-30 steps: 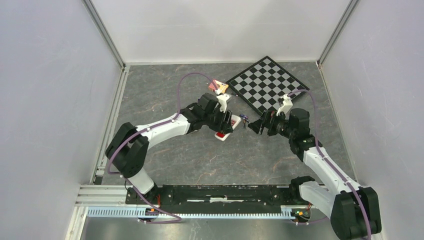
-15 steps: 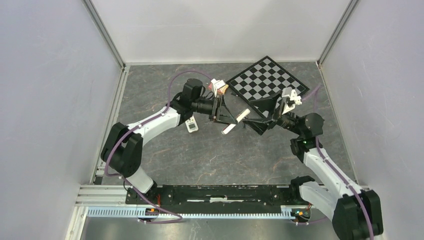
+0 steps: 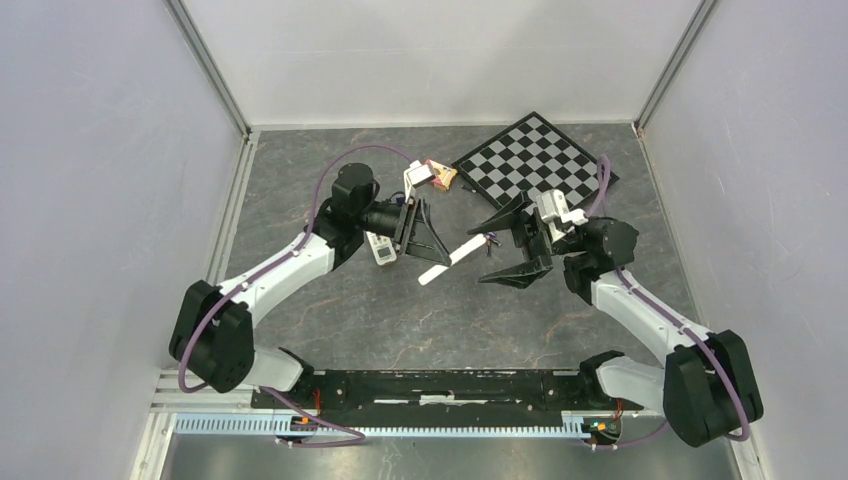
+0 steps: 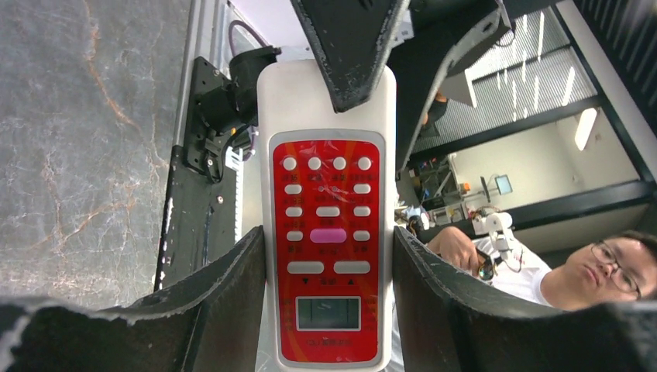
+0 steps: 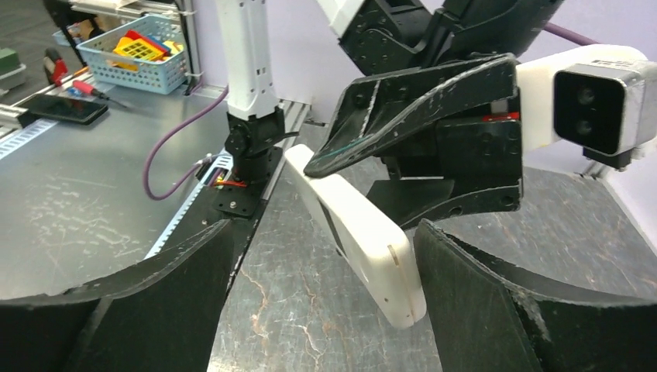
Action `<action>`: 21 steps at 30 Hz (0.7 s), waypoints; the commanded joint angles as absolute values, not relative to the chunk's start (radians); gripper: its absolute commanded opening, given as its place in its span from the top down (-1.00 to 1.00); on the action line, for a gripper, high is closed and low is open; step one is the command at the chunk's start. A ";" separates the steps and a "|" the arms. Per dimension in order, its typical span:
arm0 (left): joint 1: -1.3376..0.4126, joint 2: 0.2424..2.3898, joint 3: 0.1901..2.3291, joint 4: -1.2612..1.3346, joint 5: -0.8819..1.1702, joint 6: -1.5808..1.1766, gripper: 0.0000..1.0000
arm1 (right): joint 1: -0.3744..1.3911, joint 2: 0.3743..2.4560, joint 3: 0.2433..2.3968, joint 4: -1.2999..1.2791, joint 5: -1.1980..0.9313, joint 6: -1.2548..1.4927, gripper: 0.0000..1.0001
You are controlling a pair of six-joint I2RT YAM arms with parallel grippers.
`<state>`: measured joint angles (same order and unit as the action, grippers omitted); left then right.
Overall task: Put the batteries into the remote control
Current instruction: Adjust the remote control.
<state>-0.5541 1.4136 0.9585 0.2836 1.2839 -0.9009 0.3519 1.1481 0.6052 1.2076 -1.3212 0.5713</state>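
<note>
My left gripper [image 3: 432,258] is shut on the remote control [image 3: 447,263] and holds it in the air above the table. In the left wrist view its red button face [image 4: 328,194] sits clamped between both fingers [image 4: 225,294]. Its cream-tan back [image 5: 364,232] shows in the right wrist view, with a dark recess along it. My right gripper [image 3: 476,256] is open wide. The remote's free end lies between its fingers [image 5: 496,302] without touching them. The batteries [image 3: 488,240], small and dark, lie on the table just behind that end.
A second remote [image 3: 380,247] lies on the table beside the left wrist. A small pink and tan item [image 3: 440,176] sits near the checkerboard [image 3: 535,165] at the back right. Grey walls close in the marbled table [image 3: 400,310].
My left arm has lifted the remote off the table and drawn back to the left, uncovering the second remote. My right gripper has swung round so its open fingers flank the remote's free end.
</note>
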 commanded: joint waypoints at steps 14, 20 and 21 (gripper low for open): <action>-0.543 1.327 0.951 0.334 1.406 -0.865 0.05 | 0.436 1.394 0.779 1.958 -1.460 1.180 -0.18; -0.545 1.323 0.961 0.331 1.388 -0.873 -0.03 | 0.442 1.395 0.797 1.958 -1.440 1.180 0.07; -0.545 1.322 0.963 0.331 1.386 -0.878 -0.04 | 0.443 1.392 0.801 1.957 -1.431 1.180 0.15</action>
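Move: The remote control is already in the left fingers, its middle about 1 cm ahead of that hand and 2 cm to its right, its free end slanting forward towards the right gripper. From the right hand, the remote's middle is some 5 cm left, 1 cm back and 2 cm lower. The batteries lie roughly 12 cm ahead of the right hand, 5 cm to its right and 29 cm below; the white remote lies 12 cm ahead, 20 cm left, equally low. Close the right gripper from nearly wide open to about half around the remote's free end, edging it some 2 cm left and a little back while rolling the wrist and swinging the fingertips back, close to 30 degrees in all. Meanwhile, keep the left grip and draw the remote about 3 cm, back first, then left and slightly up. ##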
